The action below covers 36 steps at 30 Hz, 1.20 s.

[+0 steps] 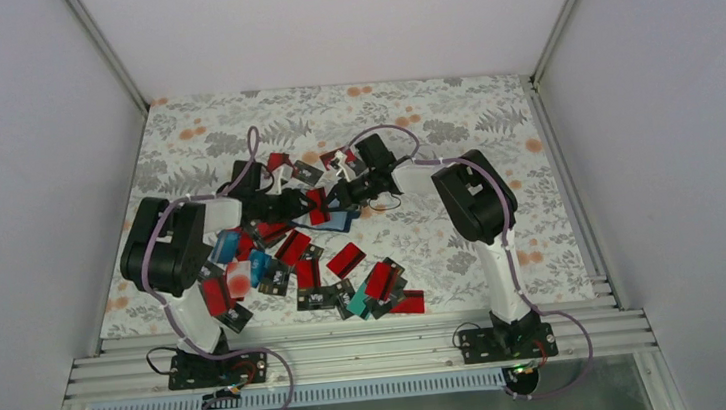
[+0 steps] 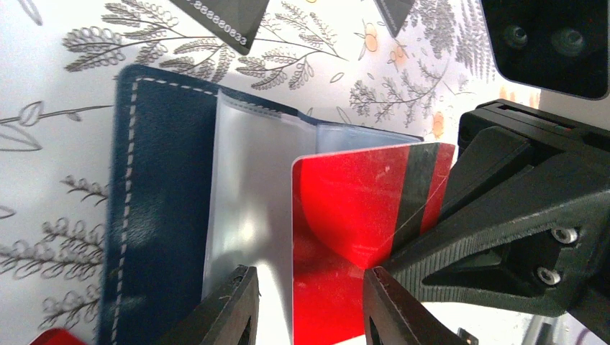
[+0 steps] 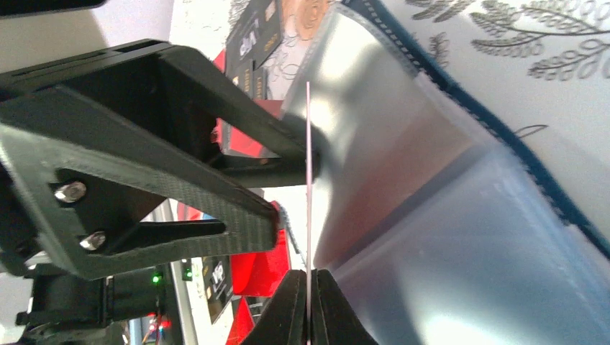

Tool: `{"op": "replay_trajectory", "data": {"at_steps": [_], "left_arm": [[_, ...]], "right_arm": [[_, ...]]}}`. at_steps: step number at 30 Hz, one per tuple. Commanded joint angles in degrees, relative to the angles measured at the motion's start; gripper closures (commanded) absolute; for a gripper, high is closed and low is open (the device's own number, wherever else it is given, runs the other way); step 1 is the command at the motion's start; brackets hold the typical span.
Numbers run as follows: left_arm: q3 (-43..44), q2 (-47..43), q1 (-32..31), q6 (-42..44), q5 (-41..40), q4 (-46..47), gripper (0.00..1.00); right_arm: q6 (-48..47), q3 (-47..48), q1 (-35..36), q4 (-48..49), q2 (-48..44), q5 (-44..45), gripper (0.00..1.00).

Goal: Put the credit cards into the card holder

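The card holder (image 2: 158,201) lies open on the flowered cloth, navy outside, with clear sleeves (image 2: 252,187) fanned up. My right gripper (image 3: 308,287) is shut on a red credit card (image 2: 352,208) with a black stripe. The card stands on edge, its leading edge over the sleeves (image 3: 446,215). My left gripper (image 2: 308,273) is open, its two fingertips straddling the sleeve's edge and the card's left edge; nothing is pinched between them. In the top view both grippers meet over the holder (image 1: 338,219) at mid-table, the held card (image 1: 317,207) between them.
Several loose credit cards (image 1: 349,259), mostly red with some black, teal and blue, lie scattered between the arms and the near rail (image 1: 353,347). More cards (image 1: 280,163) lie behind the grippers. White walls enclose the table on three sides.
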Motion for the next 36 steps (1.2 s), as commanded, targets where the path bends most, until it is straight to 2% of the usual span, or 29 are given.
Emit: {"op": "replay_trajectory", "data": {"at_steps": [1,10,17,21,30,32,36], "left_arm": [[-0.7,2.2,0.7,0.6,5.9,6.0,0.62],[-4.3,1.9,1.7,-3.1,10.8,13.9,0.64],[-5.1,0.7,1.9,-3.4,12.9,16.4,0.88],[-5.2,0.5,1.9,-3.8,13.6,17.3,0.97],[-6.5,0.5,2.1,-6.4,17.6,23.0,0.98],[-6.4,0.5,2.2,-6.3,17.6,23.1,0.98],[-5.2,0.5,2.3,-4.5,15.2,19.4,0.98]], "right_arm": [[-1.1,0.2,0.0,2.7,0.2,-4.8,0.96],[-1.3,-0.5,-0.6,4.1,0.0,-8.8,0.96],[-1.0,-0.4,-0.8,5.1,0.2,-10.2,0.96],[-1.1,-0.4,-0.9,5.2,0.4,-10.6,0.96],[-1.3,0.0,-0.9,5.0,1.0,-11.6,0.95],[-1.7,0.3,-1.0,4.5,1.2,-12.0,0.91],[-3.0,0.4,-1.0,1.4,-0.1,-8.8,0.66]]}}
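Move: The left hand stands open with the upright red card, still pinched in the right hand, about 3 cm to its right and level with it; from the right hand the card's middle is about 1 cm left. The open card holder lies roughly 4 cm below, its middle some 5 cm right of the left hand and 2 cm back. On the table, a black card lies about 7 cm ahead of the left hand and 1 cm right, a red one 8 cm back and 3 cm left. The left fingers close on the red card that the right hand holds out and pinch it, while the left hand climbs about 3 cm, edges slightly right and swings its fingertips up some 15 degrees. The right hand keeps its pinch while rising 1.5 cm, then its fingers part at the very end to give the card over. ##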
